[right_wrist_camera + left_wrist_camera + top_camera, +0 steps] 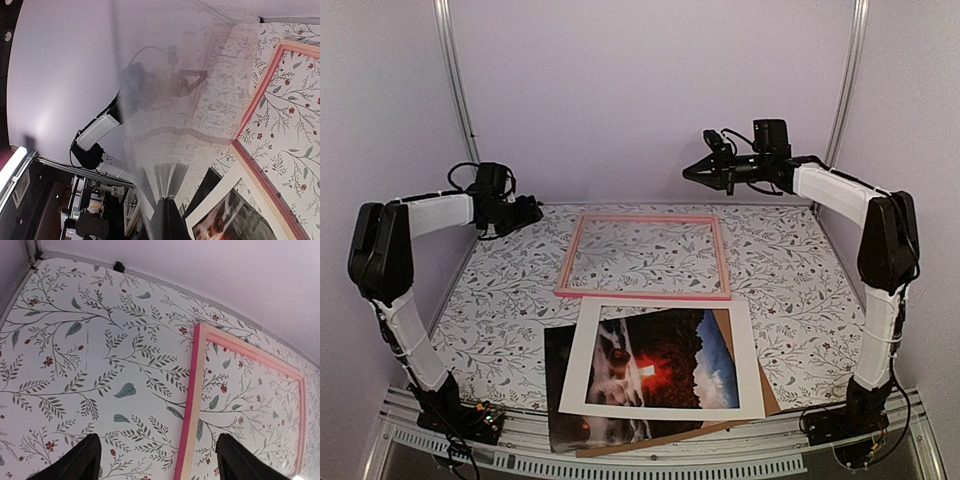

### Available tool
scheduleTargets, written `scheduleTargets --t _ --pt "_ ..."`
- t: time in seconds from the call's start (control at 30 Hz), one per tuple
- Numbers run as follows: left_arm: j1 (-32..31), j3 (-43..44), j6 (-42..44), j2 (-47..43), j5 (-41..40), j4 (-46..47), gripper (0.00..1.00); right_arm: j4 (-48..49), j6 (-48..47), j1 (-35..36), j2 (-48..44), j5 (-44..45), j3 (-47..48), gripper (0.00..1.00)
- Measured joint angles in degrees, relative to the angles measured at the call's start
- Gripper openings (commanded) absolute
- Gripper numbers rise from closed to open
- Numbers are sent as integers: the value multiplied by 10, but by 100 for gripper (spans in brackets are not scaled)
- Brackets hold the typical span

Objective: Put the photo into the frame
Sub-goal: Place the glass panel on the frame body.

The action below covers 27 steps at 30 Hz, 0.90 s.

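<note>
The pink frame (645,257) lies flat mid-table with nothing inside it. The photo (660,372) lies near the front edge under a white mat (582,370), and its dark left side sticks out past the mat. My left gripper (530,212) hovers by the frame's far left corner. It is open, and its fingertips (82,460) are in the air to the left of the frame's left rail (192,405). My right gripper (692,172) is raised above the frame's back right. In the right wrist view it (167,222) is shut on the edge of a clear sheet (175,115).
A brown backing board (765,395) pokes out from under the mat at the right. The floral tabletop (800,270) is walled at the back and sides. The left arm (97,132) shows through the clear sheet.
</note>
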Motion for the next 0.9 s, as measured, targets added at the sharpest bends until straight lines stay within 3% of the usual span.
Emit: scheduleTargets --t 0.2,0.4,0.9 --pt "21 -12 -14 -20 -20 7 83 79 79 17 28 -21 2 0" --pt "19 -28 -15 -20 -20 7 84 91 98 8 76 -20 2 0" --pt "12 -28 -12 -5 -4 12 84 -112 -76 -76 212 60 2 0"
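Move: The right hand, keeping the thin clear glass panel pinched, is high above the frame body. The frame's middle lies about 6 cm ahead, 9 cm to its left and some 30 cm below. The white mat lies on the table about 23 cm back and 6 cm left of that hand, with the photo under it some 27 cm back and 10 cm left. From the open left hand the frame's middle is roughly 30 cm to the right, level ahead, 13 cm lower. Down towards the frame body, slowly at first and then fast, the right hand lowers the glass panel some 23 cm, also going about 7 cm forward. After a slight drift left, it swings roughly 8 cm right to the frame's right side. The wrist rolls so that its forward side dips, the fingertips tipping down a little, and the grip stays shut. The open left hand shifts a couple of centimetres left, then eases partly back. ##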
